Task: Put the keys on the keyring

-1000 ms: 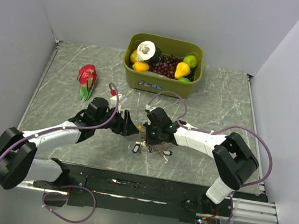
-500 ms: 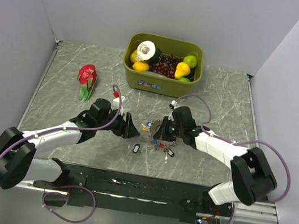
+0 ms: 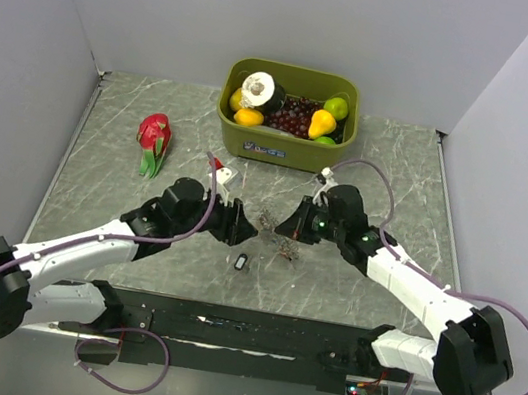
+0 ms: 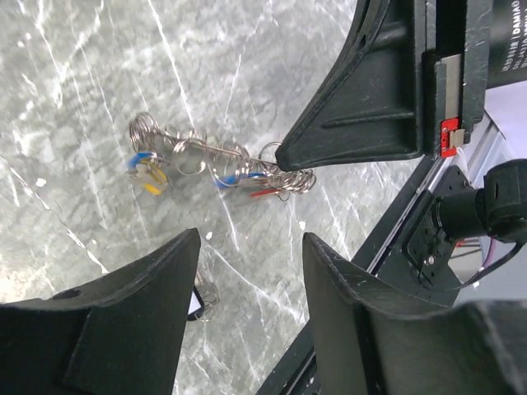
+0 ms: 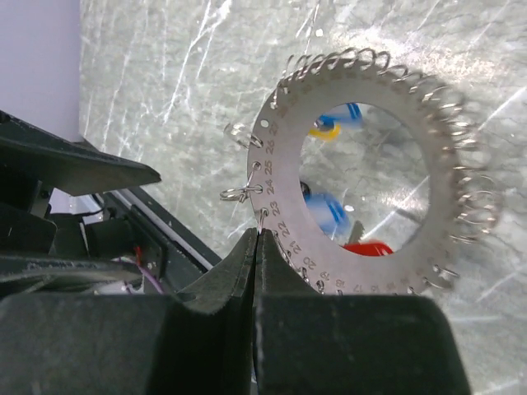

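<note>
The keyring (image 5: pixel 280 177) is a flat grey ring with numbered holes and small wire loops round its rim. My right gripper (image 5: pixel 257 234) is shut on one loop at its edge and holds it off the table. Blue (image 5: pixel 333 210), red (image 5: pixel 370 247) and yellow keys show through and below it. In the left wrist view the keyring (image 4: pixel 222 160) is edge-on, with blue and yellow keys (image 4: pixel 146 171) at its left end. My left gripper (image 4: pixel 251 239) is open with nothing between its fingers. A black key (image 4: pixel 196 300) lies on the table beside its left finger. From above the black key (image 3: pixel 241 262) sits just in front of the left gripper's fingertips.
An olive bin (image 3: pixel 235 135) full of fruit stands at the back of the table. A red dragon fruit (image 3: pixel 153 138) lies at the left. The black mounting rail (image 3: pixel 252 329) runs along the near edge.
My right gripper drew back to the right with the keyring and its keys, lifting them off the table. The left gripper shifted right and narrowed a little. The black key stayed put.
</note>
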Controlling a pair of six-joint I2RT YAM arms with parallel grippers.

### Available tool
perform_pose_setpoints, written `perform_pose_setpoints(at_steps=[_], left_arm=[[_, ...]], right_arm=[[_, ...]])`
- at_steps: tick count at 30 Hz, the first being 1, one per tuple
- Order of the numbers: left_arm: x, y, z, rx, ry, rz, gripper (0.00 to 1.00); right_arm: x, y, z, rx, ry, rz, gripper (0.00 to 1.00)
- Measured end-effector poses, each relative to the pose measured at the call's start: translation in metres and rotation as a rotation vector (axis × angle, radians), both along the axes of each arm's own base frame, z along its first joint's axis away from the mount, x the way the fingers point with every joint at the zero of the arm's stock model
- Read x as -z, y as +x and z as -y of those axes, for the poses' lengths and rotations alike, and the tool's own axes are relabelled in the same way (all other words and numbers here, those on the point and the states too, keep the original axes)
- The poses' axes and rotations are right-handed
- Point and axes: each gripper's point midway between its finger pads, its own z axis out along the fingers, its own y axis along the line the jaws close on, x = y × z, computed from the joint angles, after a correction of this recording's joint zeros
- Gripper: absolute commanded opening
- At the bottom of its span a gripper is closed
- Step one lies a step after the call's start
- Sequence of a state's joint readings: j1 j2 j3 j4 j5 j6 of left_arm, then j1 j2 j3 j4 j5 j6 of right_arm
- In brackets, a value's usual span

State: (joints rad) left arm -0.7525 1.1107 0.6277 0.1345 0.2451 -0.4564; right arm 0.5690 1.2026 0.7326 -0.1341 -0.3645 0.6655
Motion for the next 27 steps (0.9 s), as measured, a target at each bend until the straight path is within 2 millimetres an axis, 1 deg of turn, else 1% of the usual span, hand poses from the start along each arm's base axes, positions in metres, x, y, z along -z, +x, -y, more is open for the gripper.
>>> perform_pose_setpoints(at_steps=[3, 6, 8, 10, 13, 17, 19, 21, 22, 23, 25, 26, 27], left_arm=[[-0.008, -0.001, 0.000, -0.016, 0.000, 0.025, 0.58], [-0.014, 0.001, 0.000, -0.030, 0.002, 0.043, 0.58], [-0.014, 0.002, 0.000, -0.041, 0.006, 0.047, 0.58], [-0.012, 0.002, -0.001, -0.049, 0.014, 0.043, 0.59], [-0.010, 0.002, -0.003, -0.058, 0.024, 0.039, 0.59], [-0.011, 0.003, -0.003, -0.062, 0.024, 0.040, 0.60], [-0.011, 0.003, -0.003, -0.063, 0.023, 0.041, 0.60], [-0.009, 0.003, -0.004, -0.067, 0.026, 0.040, 0.61], [-0.009, 0.003, -0.004, -0.067, 0.028, 0.039, 0.61], [-0.008, 0.003, -0.004, -0.068, 0.029, 0.038, 0.62], [-0.008, 0.003, -0.004, -0.068, 0.029, 0.038, 0.62], [-0.008, 0.003, -0.004, -0.068, 0.030, 0.038, 0.62], [-0.007, 0.003, -0.004, -0.069, 0.029, 0.038, 0.63]], right_arm=[[-0.003, -0.002, 0.004, 0.009, -0.005, -0.001, 0.00], [0.003, -0.004, 0.010, 0.027, -0.034, -0.020, 0.00], [0.010, -0.003, 0.016, 0.055, -0.066, -0.031, 0.00], [0.018, -0.001, 0.024, 0.092, -0.107, -0.038, 0.00], [0.040, -0.004, 0.041, 0.154, -0.180, -0.068, 0.00], [0.069, -0.015, 0.060, 0.209, -0.263, -0.130, 0.00], [0.080, -0.019, 0.064, 0.220, -0.285, -0.162, 0.00], [0.087, -0.019, 0.062, 0.217, -0.287, -0.185, 0.01], [0.090, -0.019, 0.059, 0.210, -0.282, -0.196, 0.07], [0.093, -0.019, 0.056, 0.201, -0.277, -0.207, 0.33], [0.097, -0.019, 0.048, 0.177, -0.254, -0.225, 0.52], [0.098, -0.020, 0.043, 0.156, -0.241, -0.228, 0.67], [0.098, -0.020, 0.039, 0.143, -0.228, -0.227, 0.75]])
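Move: The right hand still pinches the keyring by a loop at its edge. The bare table where the ring's middle is to lie is about 4 cm ahead of that hand, 5 cm to its right and 13 cm below. The black-tagged key is on the table, some 3 cm back, 6 cm left and 13 cm below; the left gripper hangs nearby, about 3 cm back, 5 cm left and slightly higher. From the left hand, that landing place is roughly 8 cm ahead, 10 cm right and 16 cm below. Keeping its pinch on the keyring's edge, the right hand carries the ring down about 10 cm, first swinging some 6 cm to its right, away from the left gripper and the black-tagged key, and easing slightly back. The fingertips dip by roughly 15 degrees. Near the bottom the hand comes back left a couple of centimetres and the fingers open about halfway, letting go of the ring. ##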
